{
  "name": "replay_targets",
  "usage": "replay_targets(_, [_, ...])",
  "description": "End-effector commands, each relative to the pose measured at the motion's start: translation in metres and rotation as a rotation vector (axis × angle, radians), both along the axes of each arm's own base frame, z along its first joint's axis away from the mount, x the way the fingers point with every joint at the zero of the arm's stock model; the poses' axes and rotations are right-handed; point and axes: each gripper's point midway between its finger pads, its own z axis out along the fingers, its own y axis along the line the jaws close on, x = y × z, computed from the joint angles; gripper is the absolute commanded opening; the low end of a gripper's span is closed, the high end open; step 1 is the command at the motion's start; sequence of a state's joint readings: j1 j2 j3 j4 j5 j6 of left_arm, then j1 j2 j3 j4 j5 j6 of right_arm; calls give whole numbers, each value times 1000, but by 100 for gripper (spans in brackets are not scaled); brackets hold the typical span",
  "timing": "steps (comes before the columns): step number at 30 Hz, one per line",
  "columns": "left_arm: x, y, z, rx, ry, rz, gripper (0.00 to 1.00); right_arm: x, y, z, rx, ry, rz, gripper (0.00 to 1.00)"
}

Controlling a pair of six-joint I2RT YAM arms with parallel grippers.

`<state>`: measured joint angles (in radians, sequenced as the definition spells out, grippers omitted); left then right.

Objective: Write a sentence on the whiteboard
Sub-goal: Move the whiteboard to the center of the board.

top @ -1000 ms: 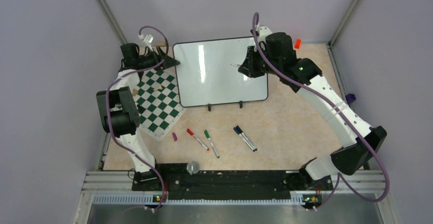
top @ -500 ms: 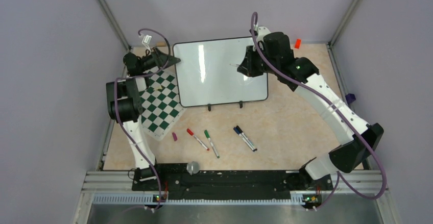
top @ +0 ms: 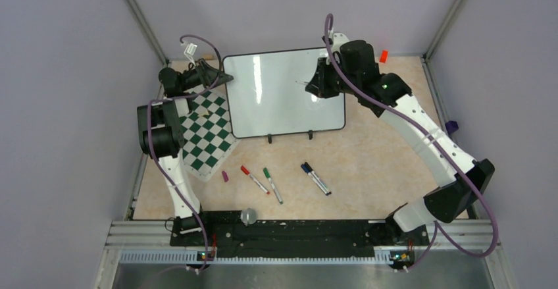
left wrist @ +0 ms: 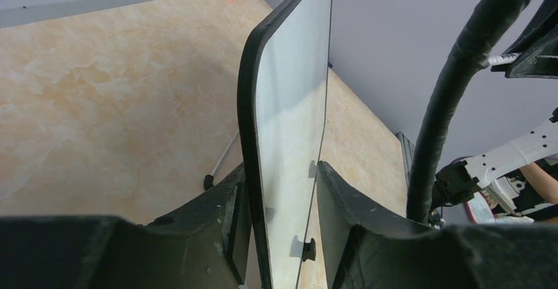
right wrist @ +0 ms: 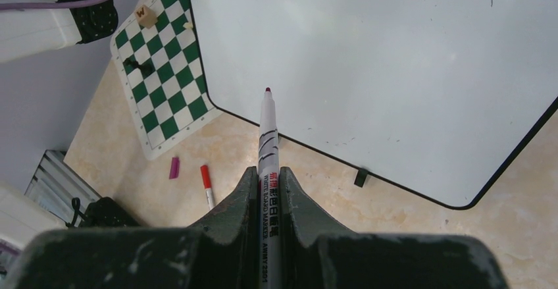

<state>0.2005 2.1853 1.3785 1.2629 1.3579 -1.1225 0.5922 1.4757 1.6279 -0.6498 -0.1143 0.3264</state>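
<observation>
The whiteboard (top: 283, 95) stands on the table, propped on two small black feet, its white face blank. No sentence shows on it. My left gripper (top: 220, 78) is at its upper left corner. In the left wrist view the board's black-framed edge (left wrist: 247, 105) runs between the fingers, and the gripper (left wrist: 279, 168) is closing on it. My right gripper (top: 314, 86) hovers over the board's right half. In the right wrist view this gripper (right wrist: 268, 170) is shut on a white marker (right wrist: 267, 131). The marker's uncapped purple tip points at the board (right wrist: 395, 58).
A green-and-white chess mat (top: 207, 128) lies left of the board, with a wooden cube (right wrist: 146, 16) and a dark piece (right wrist: 138, 65) on it. A purple cap (top: 225, 176), red marker (top: 253, 178), green marker (top: 272, 185) and blue marker (top: 316, 178) lie in front. An orange block (top: 383, 56) sits at the back right.
The left arm swung its elbow back and the left gripper closed partway onto the board's left edge. The right arm with the marker barely moved.
</observation>
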Motion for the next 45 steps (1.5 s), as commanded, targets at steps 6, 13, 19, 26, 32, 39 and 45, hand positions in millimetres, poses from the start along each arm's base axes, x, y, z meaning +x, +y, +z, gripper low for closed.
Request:
replay_targets(6, [-6,-7,-6,33,-57,-47,18,9,0,35,53,-74,-13,0])
replay_targets(13, [-10,-12,-16,31,-26,-66,5,7,0,33,44,-70,-1,0])
replay_targets(19, [-24,-30,-21,54,-39,-141,0,7,-4,31,32,-65,-15,0])
replay_targets(26, [-59,-51,-28,55,-26,-192,0,5,-15,32,25,-71,-70,0])
replay_targets(32, [-92,-69,-30,54,-1,-238,0,2,-21,32,17,-81,-82,0])
replay_targets(39, [-112,-74,-28,64,40,-289,0,-3,-25,34,21,-87,-83,0])
replay_targets(45, [-121,-71,-33,76,98,-349,0,-5,-26,34,24,-84,-83,0])
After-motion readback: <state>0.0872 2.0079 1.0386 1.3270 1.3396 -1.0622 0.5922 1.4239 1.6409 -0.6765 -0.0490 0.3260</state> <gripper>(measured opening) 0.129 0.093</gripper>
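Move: The whiteboard's left edge already lies between the left hand's open fingers; the board's middle is about 21 cm to this hand's right, 1 cm back and 5 cm lower. The chessboard lies some 12 cm left, 3 cm back, and the red marker roughly 26 cm back, 9 cm right, both about 21 cm below. From the right hand, the whiteboard's middle is about 14 cm ahead, 8 cm left and 15 cm down. Closing first, nearly on the spot, the left fingers pinch the upper part of the whiteboard's left edge while the hand sinks a little; then, still gripping, the hand pulls that edge back about 7 cm and right about 6 cm, stopping there. The right hand keeps its marker off the board and eases about 2 cm up and to the right. ##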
